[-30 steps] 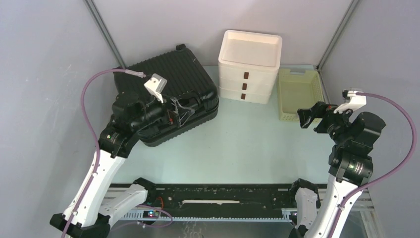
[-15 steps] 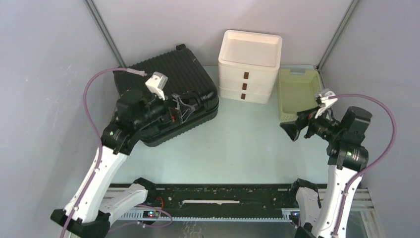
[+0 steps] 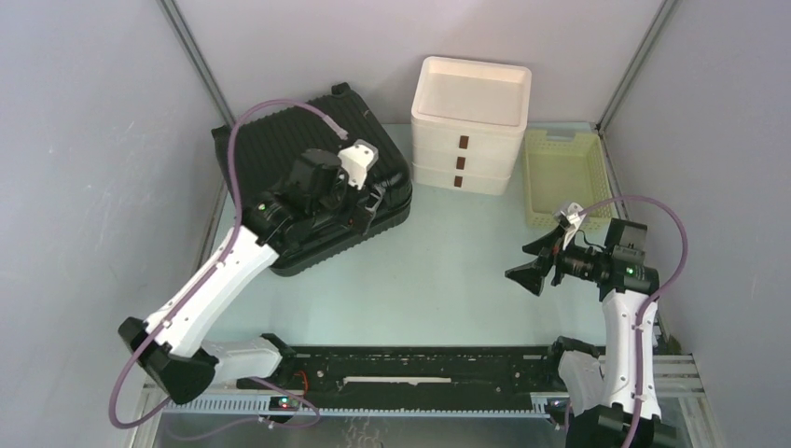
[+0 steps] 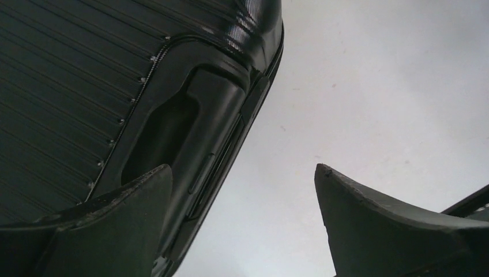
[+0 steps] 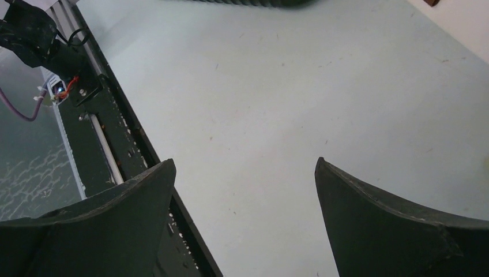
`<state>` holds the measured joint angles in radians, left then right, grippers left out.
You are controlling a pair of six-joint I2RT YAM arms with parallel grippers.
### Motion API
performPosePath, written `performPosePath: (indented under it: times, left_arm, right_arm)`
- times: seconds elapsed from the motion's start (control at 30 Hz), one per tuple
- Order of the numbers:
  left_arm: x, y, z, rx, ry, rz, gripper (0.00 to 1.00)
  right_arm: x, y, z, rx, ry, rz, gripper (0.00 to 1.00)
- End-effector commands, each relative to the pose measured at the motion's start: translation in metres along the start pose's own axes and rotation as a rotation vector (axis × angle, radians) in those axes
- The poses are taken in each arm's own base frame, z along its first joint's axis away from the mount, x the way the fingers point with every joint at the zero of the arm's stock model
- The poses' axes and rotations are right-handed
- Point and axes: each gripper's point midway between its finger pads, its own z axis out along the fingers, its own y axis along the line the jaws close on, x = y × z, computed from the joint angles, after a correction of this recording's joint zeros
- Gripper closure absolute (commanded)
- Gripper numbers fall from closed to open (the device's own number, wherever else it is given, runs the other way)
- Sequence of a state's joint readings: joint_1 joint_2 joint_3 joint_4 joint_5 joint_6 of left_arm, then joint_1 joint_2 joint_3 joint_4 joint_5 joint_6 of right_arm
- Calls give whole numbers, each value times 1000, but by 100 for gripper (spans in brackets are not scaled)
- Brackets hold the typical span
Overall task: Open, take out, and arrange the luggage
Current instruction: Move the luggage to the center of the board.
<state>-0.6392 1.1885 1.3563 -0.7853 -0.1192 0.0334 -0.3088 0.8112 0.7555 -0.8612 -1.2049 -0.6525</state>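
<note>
The luggage [image 3: 280,149], a black ribbed hard-shell suitcase, lies flat and closed at the back left of the table. My left gripper [image 3: 370,207] hangs open over its near right corner, above the side with the recessed handle [image 4: 167,127]. In the left wrist view the left gripper [image 4: 243,167] has one finger over the luggage [image 4: 86,69] edge and the other over bare table, and it holds nothing. My right gripper [image 3: 527,264] is open and empty, well above the table on the right. The right wrist view shows only table between the right gripper's [image 5: 245,160] fingers.
A white three-drawer box [image 3: 471,126] stands at the back centre, just right of the suitcase. A pale yellow slatted basket [image 3: 560,177] sits beside it at the back right. A black rail [image 3: 420,369] runs along the near edge. Grey walls close in both sides.
The left arm has lowered and turned over the suitcase's near right corner. The right arm has dropped and moved left, away from the basket. Both grippers stayed open.
</note>
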Motion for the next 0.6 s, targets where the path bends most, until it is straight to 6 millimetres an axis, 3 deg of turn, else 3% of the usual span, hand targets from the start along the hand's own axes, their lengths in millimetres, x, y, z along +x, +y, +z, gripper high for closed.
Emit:
performPosePath:
  times: [0.0,0.3,0.57]
  left_arm:
    - [-5,8,15,-13,35,165,3]
    - [13,20,67,16,219,146,26]
    - [28,30,80,-21,272,175,29]
  right_arm:
    - [-14,-3,-3,16,-43,-145,0]
    - [-11,-5,-7,45,-34,-157,0]
    - [-9,-5,-6,37,-26,-162,0]
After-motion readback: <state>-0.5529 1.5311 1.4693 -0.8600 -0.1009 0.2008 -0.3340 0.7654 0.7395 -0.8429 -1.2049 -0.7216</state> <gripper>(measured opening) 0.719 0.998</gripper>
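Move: Some 7 cm ahead of the open left hand, 2 cm to its left and 11 cm lower, is the luggage's handle, on its near right side. The luggage's rounded right-hand corner is about 12 cm ahead and 7 cm right of the hand, and its ribbed body centres roughly 10 cm ahead and 12 cm left. The drawer cabinet stands about 18 cm ahead and 24 cm right. From the right hand the handle lies about 15 cm ahead, 28 cm left. Sinking about 8 cm while reaching some 5 cm forward, the left hand closes in on the luggage's handle side, one finger over the handle recess and the other outside the edge. The wrist tips and rolls some 20 degrees, fingertips turning further down, and the fingers narrow to about three quarters open; the approach eases almost to a stop at the end. Contact with the handle can't be seen. ##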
